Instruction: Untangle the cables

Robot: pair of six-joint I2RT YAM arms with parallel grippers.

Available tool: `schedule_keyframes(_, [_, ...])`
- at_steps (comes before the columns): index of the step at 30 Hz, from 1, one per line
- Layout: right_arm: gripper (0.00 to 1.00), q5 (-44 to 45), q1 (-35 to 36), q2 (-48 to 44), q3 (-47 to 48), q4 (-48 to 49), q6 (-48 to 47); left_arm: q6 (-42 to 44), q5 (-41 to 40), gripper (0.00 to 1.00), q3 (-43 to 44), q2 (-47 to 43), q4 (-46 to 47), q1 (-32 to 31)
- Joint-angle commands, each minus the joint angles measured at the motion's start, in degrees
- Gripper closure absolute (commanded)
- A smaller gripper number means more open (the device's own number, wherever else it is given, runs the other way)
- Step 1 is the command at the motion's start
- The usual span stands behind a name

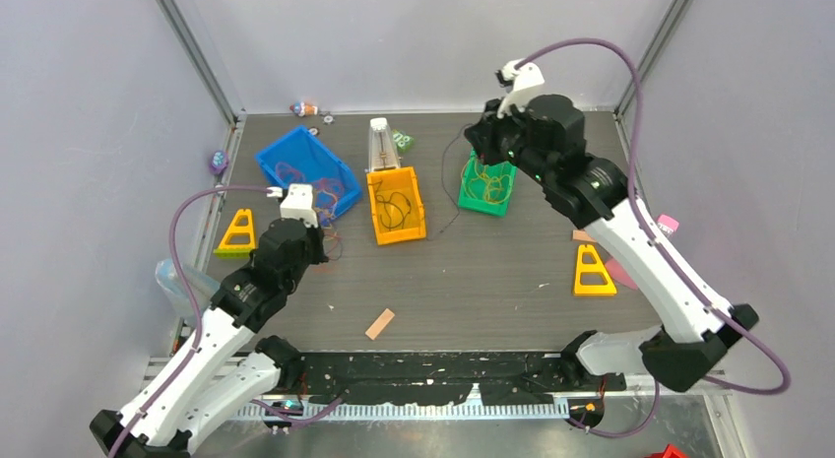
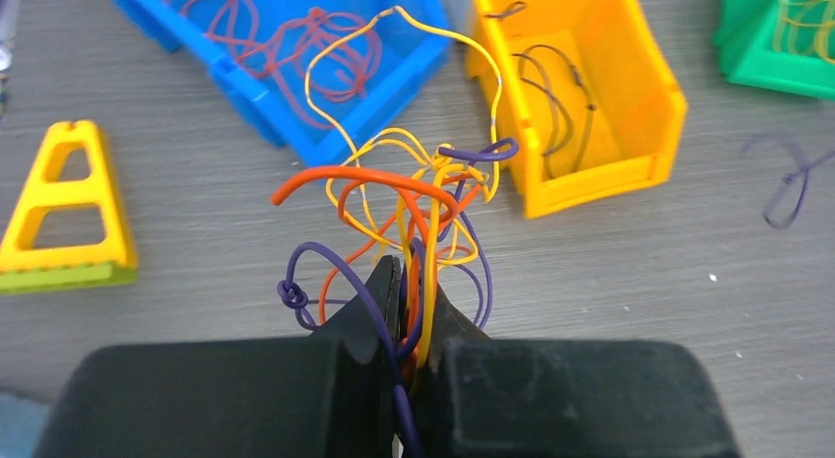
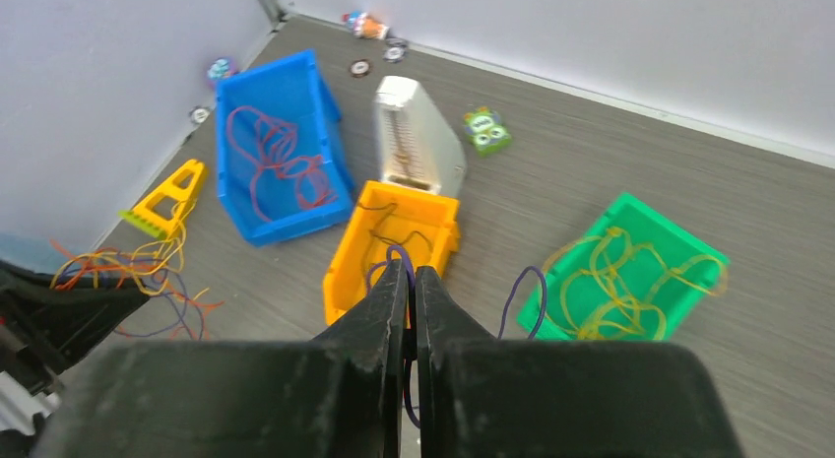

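Note:
My left gripper (image 2: 414, 276) is shut on a tangle of cables (image 2: 394, 192) in orange, yellow and purple, whose loops fan out above the table in front of the blue bin (image 2: 266, 113). In the top view this gripper (image 1: 320, 236) sits just below that bin. My right gripper (image 3: 411, 271) is shut on a single purple cable (image 3: 522, 291) and is raised over the green bin (image 1: 489, 207); the strand (image 1: 445, 172) hangs down to the table. Red cables lie in the blue bin, dark ones in the orange bin (image 1: 418, 197), yellow ones in the green bin (image 3: 640, 207).
Two yellow triangular blocks (image 1: 237, 231) (image 1: 594, 271) stand at the left and right. A white upright object (image 1: 382, 145) is behind the orange bin, with small toys (image 1: 305, 108) along the back wall. A tan strip (image 1: 379, 323) lies near the front.

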Motion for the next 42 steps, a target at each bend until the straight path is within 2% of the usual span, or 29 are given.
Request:
schedule_keyframes(1, [0.95,-4.12,2.84,4.18,7.17,4.78,-0.73,1.26,0.29,1.0,1.39,-1.35,-2.59,4.64])
schedule_keyframes(8, [0.95,-3.88,3.69,10.0,12.02,4.87,-1.69,2.62,1.41,1.0,1.68,-2.77,-3.19,7.31])
schedule_keyframes(20, [0.95,-5.14,5.09,19.67,17.02,5.04,-2.17,4.24,0.75,1.0,2.19,-3.42,-3.69,7.87])
schedule_keyframes(27, [0.95,-5.29,5.69,22.9,11.77,8.09,-3.37,4.82,0.89,1.0,1.82,-4.14,-3.68,7.88])
schedule_keyframes(32, [0.95,-12.84,5.71,24.55,6.5,11.7,-4.85,5.19,1.85,1.0,1.29,-4.34,-3.05,7.88])
schedule_keyframes(37, [0.95,-23.08,5.54,27.92,5.14,11.64,-6.92,5.61,4.31,1.0,-0.05,-4.85,-1.68,7.88])
schedule_keyframes(42, [0.95,-22.12,5.54,32.96,1.24,14.25,-4.98,6.02,5.95,1.0,-1.52,-5.79,0.03,7.88])
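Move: About 13 cm to the right hand's left, 8 cm ahead and 36 cm below is the yellow bin, where its separated purple cable is to go. The green bin stands some 14 cm ahead and 12 cm right of this hand; the blue bin is about 24 cm left of the yellow one and 9 cm farther out. From the left hand, gripping the remaining tangle, the yellow bin lies roughly 17 cm ahead, 15 cm right and 17 cm below. Carrying the purple cable leftward from beside the green bin to above the yellow bin, the right hand travels about 16 cm left and a little forward, first nearly level, then sinking some 16 cm. Late on it swings about 25 degrees counter-clockwise and tips downward, fingers still shut. The left hand drifts 3–4 cm left, away from the yellow bin, keeping its grip on the tangle. ##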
